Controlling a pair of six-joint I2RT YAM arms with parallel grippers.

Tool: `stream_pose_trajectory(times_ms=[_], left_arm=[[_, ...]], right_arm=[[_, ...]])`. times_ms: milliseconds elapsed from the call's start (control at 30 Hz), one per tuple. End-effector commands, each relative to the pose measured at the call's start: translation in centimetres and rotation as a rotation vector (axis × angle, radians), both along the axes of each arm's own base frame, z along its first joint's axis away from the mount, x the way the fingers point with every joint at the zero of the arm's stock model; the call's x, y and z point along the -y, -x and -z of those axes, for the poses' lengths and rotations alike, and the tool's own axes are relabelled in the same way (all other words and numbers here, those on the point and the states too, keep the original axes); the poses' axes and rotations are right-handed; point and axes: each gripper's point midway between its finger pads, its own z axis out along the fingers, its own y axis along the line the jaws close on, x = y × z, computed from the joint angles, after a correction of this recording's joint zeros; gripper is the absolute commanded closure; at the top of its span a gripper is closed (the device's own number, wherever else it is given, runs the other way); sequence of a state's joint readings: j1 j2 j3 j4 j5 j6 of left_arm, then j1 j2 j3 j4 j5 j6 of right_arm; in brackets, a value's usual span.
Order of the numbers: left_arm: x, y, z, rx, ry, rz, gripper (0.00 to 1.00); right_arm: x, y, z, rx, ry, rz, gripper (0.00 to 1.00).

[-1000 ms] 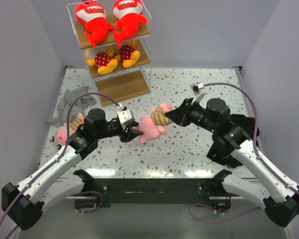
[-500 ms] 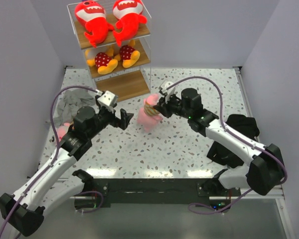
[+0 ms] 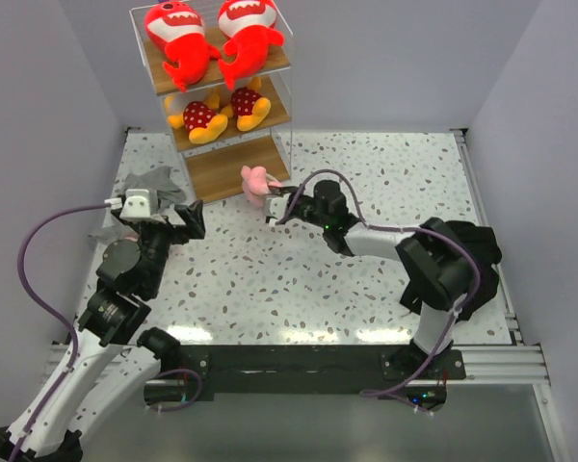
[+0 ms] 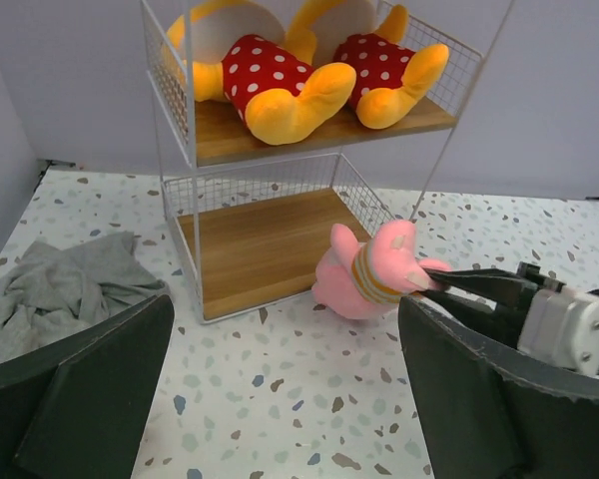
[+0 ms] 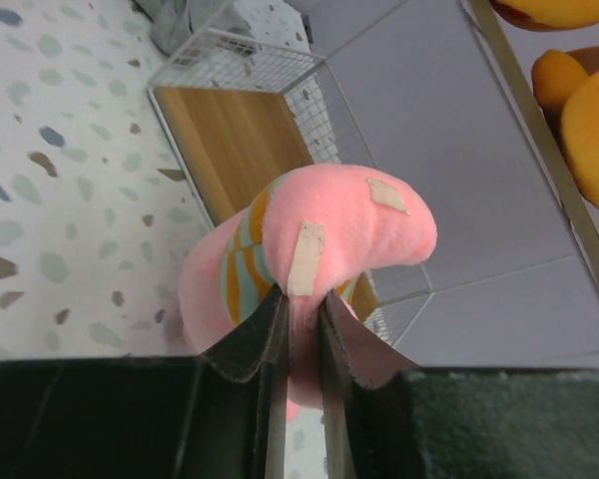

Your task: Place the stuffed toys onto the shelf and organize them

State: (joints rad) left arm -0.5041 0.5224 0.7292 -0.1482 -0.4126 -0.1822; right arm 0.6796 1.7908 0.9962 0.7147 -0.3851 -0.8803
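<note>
A pink stuffed toy with striped middle hangs at the front right corner of the shelf's bottom board, partly over the table. My right gripper is shut on its limb, fingertips pinching the plush. My left gripper stands wide open and empty above the table, left of the toy and facing the shelf. Two red sharks lie on the top tier. Two yellow toys in red polka dots lie on the middle tier. The bottom board holds nothing.
A grey cloth lies crumpled on the table left of the shelf, close to my left gripper. Thin white wire posts frame the shelf. Grey walls close in on three sides.
My left gripper opened, let go of the pink toy and drew back to the left. My right gripper carried the toy away from the table's middle to the shelf's bottom tier.
</note>
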Motion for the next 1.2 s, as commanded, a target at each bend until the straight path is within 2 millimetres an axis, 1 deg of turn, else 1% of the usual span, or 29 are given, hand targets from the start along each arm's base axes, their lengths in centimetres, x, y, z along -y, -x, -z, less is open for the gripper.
stream_pose_trajectory(times_ms=[0,33,67,100,167,200,233,267,300,367,400,467,500,533,567,633,667,700,733,767,800,833,867,900,967,1000,1067,1133,1167], left_arm=[[-1.7,0.0,-0.3,0.016,0.060,-0.093,0.00],[-1.7,0.1,-0.3,0.016,0.063,-0.093,0.00],[-1.6,0.1,-0.2,0.015,0.066,-0.090,0.00],[-1.6,0.1,-0.3,0.017,0.068,-0.085,0.00],[-1.4,0.2,-0.2,0.016,0.070,-0.079,0.00],[-1.5,0.2,-0.3,0.017,0.073,-0.079,0.00],[-1.5,0.2,-0.2,0.013,0.072,-0.079,0.00],[-1.5,0.2,-0.3,0.016,0.075,-0.078,0.00],[-1.5,0.3,-0.4,0.018,0.079,-0.078,0.00],[-1.5,0.4,-0.4,0.022,0.083,-0.075,0.00],[-1.4,0.4,-0.4,0.020,0.081,-0.073,0.00],[-1.5,0.4,-0.3,0.017,0.080,-0.075,0.00],[-1.5,0.4,-0.3,0.018,0.082,-0.076,0.00],[-1.5,0.4,-0.4,0.021,0.084,-0.075,0.00],[-1.4,0.4,-0.4,0.021,0.085,-0.073,0.00],[-1.3,0.5,-0.4,0.022,0.087,-0.065,0.00],[-1.3,0.5,-0.4,0.021,0.086,-0.065,0.00],[-1.3,0.5,-0.5,0.023,0.091,-0.062,0.00],[-1.2,0.5,-0.4,0.020,0.088,-0.062,0.00],[-1.2,0.5,-0.4,0.020,0.088,-0.061,0.00],[-1.1,0.4,-0.3,0.016,0.085,-0.059,0.00],[-1.1,0.4,-0.3,0.015,0.086,-0.059,0.00],[-1.1,0.4,-0.3,0.015,0.085,-0.059,0.00],[-1.2,0.5,-0.4,0.019,0.088,-0.059,0.00],[-1.2,0.5,-0.4,0.020,0.089,-0.059,0.00],[-1.2,0.5,-0.5,0.024,0.090,-0.060,0.00],[-1.3,0.6,-0.6,0.026,0.091,-0.062,0.00],[-1.3,0.6,-0.6,0.027,0.092,-0.062,0.00],[-1.3,0.7,-0.6,0.027,0.092,-0.062,0.00]], right_arm=[[-1.6,-3.0,-8.3,0.514,-0.071,0.031,1.00],[-1.9,-3.9,-6.7,0.537,-0.057,0.050,1.00],[-1.9,-4.4,-6.9,0.552,-0.051,0.069,1.00],[-1.9,-4.9,-7.6,0.570,-0.069,0.079,1.00],[-2.3,-5.2,-7.7,0.574,-0.070,0.077,1.00],[-2.6,-5.4,-8.5,0.593,-0.075,0.072,1.00],[-2.8,-5.6,-8.6,0.603,-0.070,0.070,1.00],[-3.0,-5.8,-8.2,0.605,-0.056,0.066,1.00],[-3.3,-6.0,-9.2,0.629,-0.063,0.067,1.00],[-3.5,-5.9,-10.0,0.665,-0.058,0.066,1.00],[-3.5,-5.9,-11.1,0.682,-0.076,0.070,1.00],[-3.6,-5.9,-11.8,0.707,-0.072,0.069,1.00],[-3.7,-6.0,-11.7,0.715,-0.064,0.065,1.00],[-4.0,-6.0,-11.2,0.719,-0.045,0.054,1.00],[-4.2,-6.5,-9.9,0.726,0.011,0.045,1.00],[-4.6,-7.3,-6.5,0.709,0.084,0.018,1.00],[-4.6,-7.7,-4.8,0.713,0.134,0.004,0.97],[-4.6,-8.1,-3.9,0.706,0.144,-0.002,0.92],[-4.7,-8.6,-1.3,0.670,0.170,-0.016,0.87],[-4.7,-8.9,0.1,0.648,0.195,-0.029,0.79],[-4.8,-9.2,0.8,0.637,0.203,-0.036,0.76],[-5.0,-9.3,2.2,0.612,0.213,-0.049,0.72],[-5.1,-9.3,3.0,0.574,0.216,-0.057,0.69],[-5.2,-9.2,3.7,0.551,0.217,-0.069,0.63],[-5.2,-8.9,4.9,0.485,0.225,-0.080,0.58],[-5.0,-9.0,5.5,0.460,0.238,-0.073,0.53],[-4.5,-8.9,6.8,0.388,0.273,-0.076,0.48],[-4.1,-9.1,7.3,0.346,0.289,-0.068,0.40],[-3.7,-9.3,7.9,0.309,0.302,-0.064,0.38]])
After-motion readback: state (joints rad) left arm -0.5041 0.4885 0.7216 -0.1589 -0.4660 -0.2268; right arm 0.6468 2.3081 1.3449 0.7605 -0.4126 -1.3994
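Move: The right hand, pinching the pink-and-striped toy by one end, has the toy's place on the bottom shelf about 13 cm ahead, 8 cm to its left and some 14 cm below. The shelf's front right corner is roughly 10 cm ahead, 3 cm right and 15 cm below; the right yellow toy on the middle shelf is about 14 ahead, 6 left and 12 above. From the left hand that bottom-shelf place lies about 27 cm ahead, 9 right and 27 below. The right hand carries the pink toy forward and a little left to the open front of the bottom shelf, dipping slightly and then rising about 6 cm above its starting height while the wrist rolls some 35 degrees to swing the toy's free end up and inward. Still edging forward, it then sinks quickly by about 17 cm, lowering the toy onto the board and opening the fingers on the way down to let go at the feet, with part of the roll coming back. ##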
